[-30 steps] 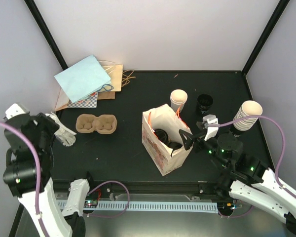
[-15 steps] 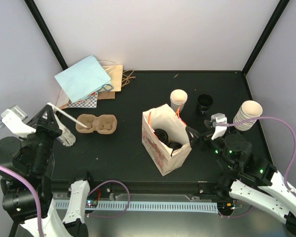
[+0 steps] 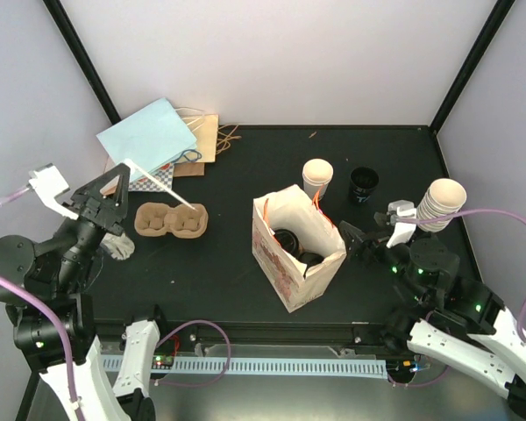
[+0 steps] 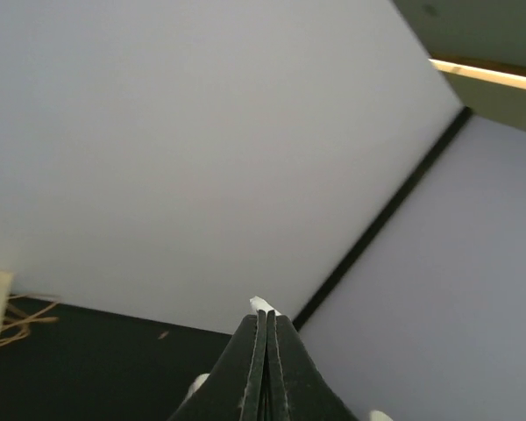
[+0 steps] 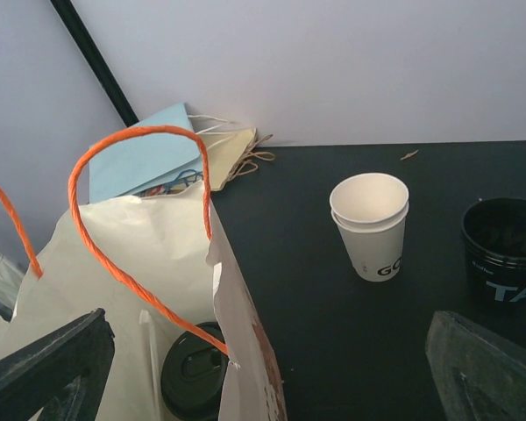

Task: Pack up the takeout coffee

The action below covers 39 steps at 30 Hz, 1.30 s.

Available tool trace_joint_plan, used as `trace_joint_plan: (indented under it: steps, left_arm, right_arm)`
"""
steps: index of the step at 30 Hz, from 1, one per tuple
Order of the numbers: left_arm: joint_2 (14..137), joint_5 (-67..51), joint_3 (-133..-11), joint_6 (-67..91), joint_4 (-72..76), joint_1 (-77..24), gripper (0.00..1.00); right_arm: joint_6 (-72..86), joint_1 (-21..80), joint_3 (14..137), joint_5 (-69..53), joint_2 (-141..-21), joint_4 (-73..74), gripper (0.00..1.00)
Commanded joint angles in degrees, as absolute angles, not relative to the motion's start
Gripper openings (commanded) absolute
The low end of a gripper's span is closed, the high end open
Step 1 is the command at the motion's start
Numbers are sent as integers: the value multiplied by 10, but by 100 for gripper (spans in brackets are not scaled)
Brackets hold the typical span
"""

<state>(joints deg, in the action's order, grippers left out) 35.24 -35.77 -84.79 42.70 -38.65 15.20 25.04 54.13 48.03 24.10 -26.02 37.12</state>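
A takeout coffee cup with a black lid (image 5: 193, 373) stands inside the printed cream paper bag (image 5: 149, 254), under its orange handle. From above, black lids (image 3: 287, 239) show in the open bag (image 3: 294, 272) at mid table. My right gripper (image 3: 355, 239) hovers just right of the bag, open and holding nothing; in its wrist view the right gripper (image 5: 263, 386) straddles the bag's right edge. My left gripper (image 3: 120, 167) is raised over the brown pulp tray (image 3: 171, 219). In its own view the left gripper (image 4: 266, 317) is shut on a thin white stick and faces the back wall.
Nested lidless white cups (image 3: 317, 175) and a black cup (image 3: 364, 182) stand behind the bag. A tall cup stack (image 3: 440, 203) is at the right edge. Flat paper bags (image 3: 149, 140) lie at the back left, crumpled clear plastic (image 3: 114, 241) at the left.
My left arm has lifted and swung its shut gripper up and right, over the tray. My right gripper has drawn back to the right, away from the bag's mouth, still open.
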Motion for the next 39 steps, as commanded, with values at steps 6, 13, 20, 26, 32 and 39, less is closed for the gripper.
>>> trace_joint_plan:
  steps: [6, 13, 20, 26, 32, 39]
  left_arm:
    - [393, -465, -843, 494, -273, 116, 2]
    - [423, -502, -834, 549, -218, 95, 2]
    - [442, -485, -789, 592, -147, 37, 2]
    - [489, -418, -795, 561, -130, -77, 2]
    - [547, -414, -835, 562, -85, -166, 2]
    - [582, -426, -856, 598, 20, -229, 2]
  right_arm:
    - [274, 542, 504, 273, -235, 403, 100]
    - [275, 542, 498, 283, -222, 403, 100]
    - [257, 542, 504, 288, -228, 398, 100]
    - [255, 542, 506, 286, -232, 398, 100]
    - [257, 542, 507, 292, -229, 406, 100]
    - [261, 542, 505, 288, -228, 404, 100]
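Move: Bag first: the open takeout bag stands roughly 29 cm to the right of the left hand, about 8 cm farther out, its middle some 40 cm lower; a straw is already pinched in that hand's fingers. From the hand, the cup carrier lies about 21 cm ahead and 5 cm left, and the two stacked paper cups about 30 cm ahead and 35 cm right, both near 50 cm below. The bag lies some 13 cm left of the right hand, 4 cm ahead and 19 cm below. Swinging high to the right towards the bag, the left hand carries the straw about 14 cm right and 6 cm forward at nearly the same height, after a slight rise, turning some 45 degrees clockwise. Its fingers stay shut on the straw's upper end. The open right hand eases about 2 cm to the right, away from the bag, then waits. ##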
